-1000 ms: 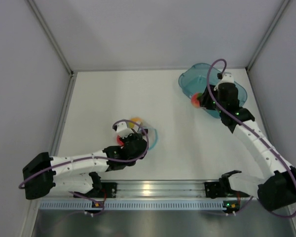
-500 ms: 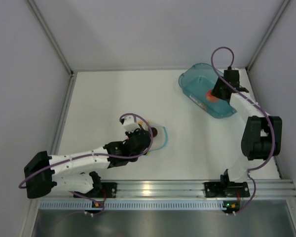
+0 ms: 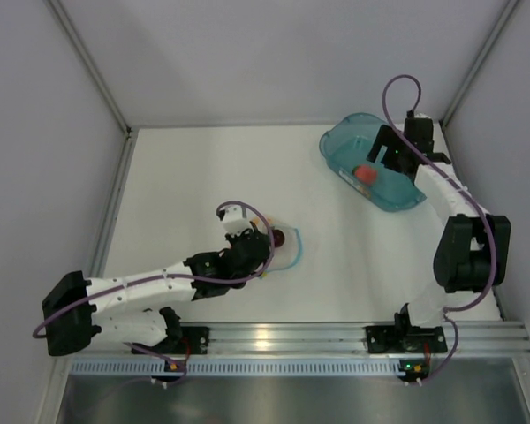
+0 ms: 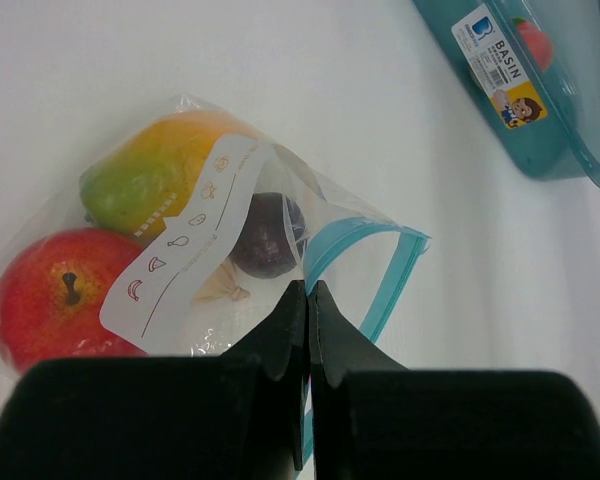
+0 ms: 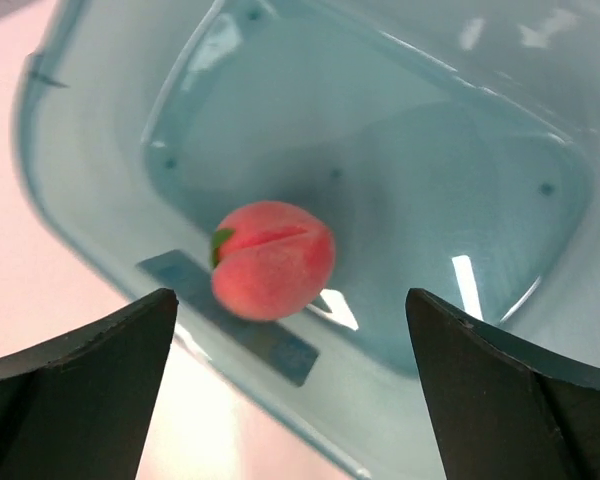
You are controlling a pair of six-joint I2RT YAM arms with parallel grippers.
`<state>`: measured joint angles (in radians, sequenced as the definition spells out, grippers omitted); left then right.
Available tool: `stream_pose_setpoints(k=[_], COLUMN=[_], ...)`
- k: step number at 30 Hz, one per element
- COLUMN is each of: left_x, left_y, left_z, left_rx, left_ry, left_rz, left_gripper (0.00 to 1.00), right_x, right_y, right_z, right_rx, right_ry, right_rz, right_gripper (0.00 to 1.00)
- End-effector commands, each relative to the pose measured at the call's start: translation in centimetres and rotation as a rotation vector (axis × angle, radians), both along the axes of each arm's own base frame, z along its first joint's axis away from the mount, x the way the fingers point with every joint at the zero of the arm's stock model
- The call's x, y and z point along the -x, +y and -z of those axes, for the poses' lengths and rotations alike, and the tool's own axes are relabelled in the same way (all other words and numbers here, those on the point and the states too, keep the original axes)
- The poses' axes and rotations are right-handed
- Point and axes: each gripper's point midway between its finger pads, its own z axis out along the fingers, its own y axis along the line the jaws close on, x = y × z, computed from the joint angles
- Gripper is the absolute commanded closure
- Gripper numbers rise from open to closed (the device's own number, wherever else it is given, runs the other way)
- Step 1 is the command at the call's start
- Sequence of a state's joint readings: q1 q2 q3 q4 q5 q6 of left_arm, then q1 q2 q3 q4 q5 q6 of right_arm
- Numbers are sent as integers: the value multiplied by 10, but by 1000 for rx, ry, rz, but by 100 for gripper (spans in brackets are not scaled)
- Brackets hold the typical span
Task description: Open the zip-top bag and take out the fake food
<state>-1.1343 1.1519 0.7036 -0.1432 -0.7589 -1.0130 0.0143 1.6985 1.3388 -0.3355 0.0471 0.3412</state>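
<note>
The clear zip-top bag (image 4: 200,240) lies on the white table with its teal zip strip (image 4: 380,270) parted into a loop. Inside it I see fake food: a yellow-green mango (image 4: 155,165), a red apple-like ball (image 4: 55,295) and a small dark red piece (image 4: 267,232). My left gripper (image 4: 308,292) is shut on the bag's film at the mouth, also seen from above (image 3: 267,243). A pinkish peach (image 5: 272,260) sits loose in the teal tub (image 5: 100,150). My right gripper (image 5: 290,295) hangs open above it, apart from the peach.
The teal translucent tub (image 3: 344,141) stands at the back right, close to the right wall. A white label with a cartoon figure (image 4: 505,75) is on its side. Grey walls enclose the table on three sides, and a metal rail (image 3: 265,340) runs along the front.
My right gripper has opened wide and let go of the peach, which now lies in the tub. The left gripper stays shut at the bag, which shifted slightly right a second ago.
</note>
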Motion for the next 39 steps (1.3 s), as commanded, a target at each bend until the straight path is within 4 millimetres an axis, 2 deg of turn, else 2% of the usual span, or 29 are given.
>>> stream_pose_setpoints(k=[1, 2, 3, 4, 6, 7, 8, 9, 10, 15, 17, 19, 21, 25, 32, 39], left_x=[-6, -8, -8, -9, -10, -11, -12, -13, -13, -15, -15, -14, -13, -11, -6, -3], left_y=[-2, -2, -2, -3, -6, -8, -10, -12, -13, -22, -26, -32, -38, -45, -53, -64], left_z=[-23, -24, -25, -26, -28, -28, -29, -27, -24, -19, -15, -13, -11, -7, -4, -18], left_rx=[42, 57, 66, 81, 99, 105, 110, 111, 112, 135, 159, 188, 221, 270, 376, 441], left_ry=[-36, -36, -36, -33, -30, -25, -23, -20, -12, 15, 35, 56, 83, 120, 190, 201], left_rz=[-17, -36, -46, -56, -62, -67, -68, -70, -77, -88, -98, -98, -97, -107, -128, -103], left_gripper=[100, 100, 100, 100, 100, 100, 100, 100, 100, 100, 100, 100, 100, 100, 100, 100], right_x=[28, 43, 53, 74, 95, 117, 126, 138, 155, 199, 207, 219, 227, 226, 221, 205], right_y=[35, 51, 62, 81, 102, 124, 134, 142, 164, 206, 221, 238, 252, 263, 270, 278], right_z=[-45, -64, -64, -65, -65, -62, -64, -53, -62, -51, -53, -45, -37, -25, 8, 25], right_rx=[-176, -222, -252, -304, -342, -373, -378, -382, -413, -436, -428, -428, -425, -444, -407, -357], right_ry=[-126, -179, -191, -215, -239, -246, -265, -251, -270, -268, -294, -269, -249, -234, -183, -181], right_rz=[-113, -160, -184, -212, -254, -298, -312, -326, -377, -446, -458, -496, -515, -494, -453, -433], right_gripper=[3, 5, 7, 13, 18, 20, 21, 25, 27, 37, 42, 46, 47, 50, 53, 52])
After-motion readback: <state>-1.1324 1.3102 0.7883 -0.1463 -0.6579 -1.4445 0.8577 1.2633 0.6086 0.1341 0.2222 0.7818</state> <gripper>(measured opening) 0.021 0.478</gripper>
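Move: The right hand hangs open over the basin; the dark plum in the bag lies about 21 cm back, 30 cm left and 10 cm below. The bag's mouth is some 3 cm right of the plum, the mango 4 cm beyond and 5 cm left of it, the red apple 10 cm left and 1 cm nearer. From the left hand, still pinching the bag's lip, the plum is about 4 cm ahead and 6 cm below. Right hand swings some 26 cm left and back, half-closing, to the bag's mouth; left draws it 5 cm right. ##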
